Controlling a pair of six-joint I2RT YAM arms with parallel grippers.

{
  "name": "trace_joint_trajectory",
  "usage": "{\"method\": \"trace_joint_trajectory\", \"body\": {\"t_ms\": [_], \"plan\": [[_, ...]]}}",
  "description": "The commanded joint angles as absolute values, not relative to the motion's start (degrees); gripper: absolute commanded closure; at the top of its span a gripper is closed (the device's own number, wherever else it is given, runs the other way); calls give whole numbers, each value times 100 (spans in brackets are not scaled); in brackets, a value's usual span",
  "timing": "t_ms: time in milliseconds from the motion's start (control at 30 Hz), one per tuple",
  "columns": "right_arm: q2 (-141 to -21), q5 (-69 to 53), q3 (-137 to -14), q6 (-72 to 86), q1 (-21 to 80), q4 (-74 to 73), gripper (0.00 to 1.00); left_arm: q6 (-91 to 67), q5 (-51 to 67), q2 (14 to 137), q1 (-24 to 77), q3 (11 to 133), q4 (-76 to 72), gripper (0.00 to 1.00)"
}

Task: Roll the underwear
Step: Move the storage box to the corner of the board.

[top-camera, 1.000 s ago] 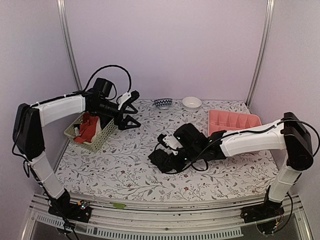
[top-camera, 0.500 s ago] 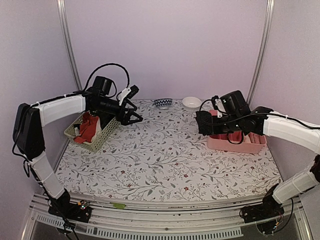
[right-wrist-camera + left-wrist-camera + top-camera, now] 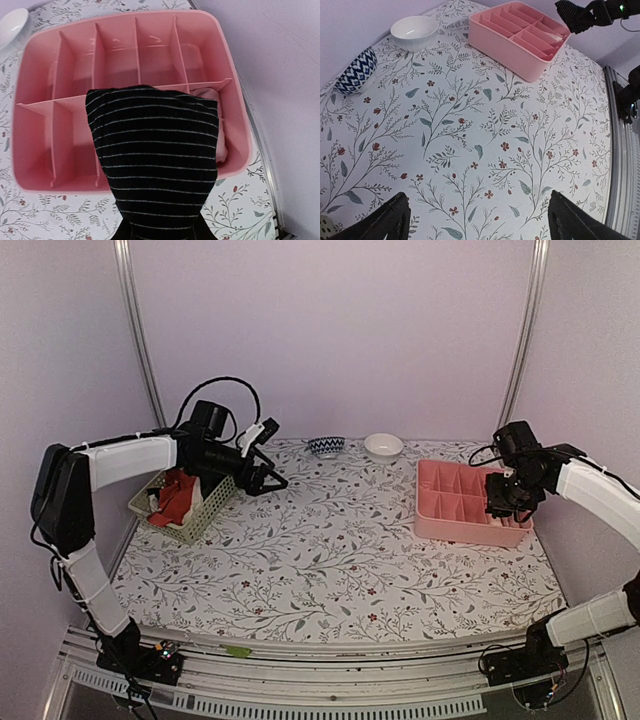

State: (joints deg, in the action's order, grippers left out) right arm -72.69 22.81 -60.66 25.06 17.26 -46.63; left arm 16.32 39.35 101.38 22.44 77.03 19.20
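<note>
The black ribbed underwear (image 3: 155, 150) is rolled into a bundle. My right gripper (image 3: 505, 500) is shut on it and holds it above the near right part of the pink tray (image 3: 440, 528). The bundle hides that gripper's fingers in the right wrist view. A red-orange underwear with a cream-white part (image 3: 178, 495) lies in the pale green basket (image 3: 205, 515) at the left. My left gripper (image 3: 272, 455) hangs open and empty over the table just right of the basket, its fingertips (image 3: 395, 220) wide apart.
A white bowl (image 3: 384, 446) and a blue patterned bowl (image 3: 326, 446) stand at the back edge. A pale pink cloth (image 3: 220, 135) lies in a near right compartment of the tray. Purple walls close in the table on three sides.
My right arm has swung from the middle of the table to above the pink tray, carrying the black underwear. The left gripper has turned slightly and stayed open.
</note>
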Motion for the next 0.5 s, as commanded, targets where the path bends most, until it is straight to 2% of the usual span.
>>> {"method": "trace_joint_trajectory", "body": {"t_ms": [0,467], "plan": [[-7773,3113,-6292,2480,1666,-5229,100,1474,3754,10340,2214,7851,2082,4],[-9633,3640,-7119,2057,1712,-5002,100,1449,3563,10205,2215,7764,1978,4]]}}
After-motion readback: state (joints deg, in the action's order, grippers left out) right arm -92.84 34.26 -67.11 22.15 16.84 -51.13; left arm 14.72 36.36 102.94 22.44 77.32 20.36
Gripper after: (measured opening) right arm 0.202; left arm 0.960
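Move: The right hand, still gripping the rolled black underwear, is bringing it to a front-row slot near the right end of the pink storage box, about 7 cm ahead, 2 cm to the right and 13 cm below. The pink roll already inside lies some 7 cm ahead and 6 cm right; the box's middle is around 12 cm ahead and 3 cm left. From the idle left hand, that slot lies roughly 47 cm right, about level fore-and-aft, and 13 cm below. The right hand sinks about 6 cm towards the front-right slots of the pink storage box, easing a couple of centimetres to the right early on, then some 2.5 cm forward over the box as it keeps going down. On the way the wrist tilts by some 20 degrees, so that the fingers point less forward and lean more to the right, while they keep their grip on the rolled underwear. ##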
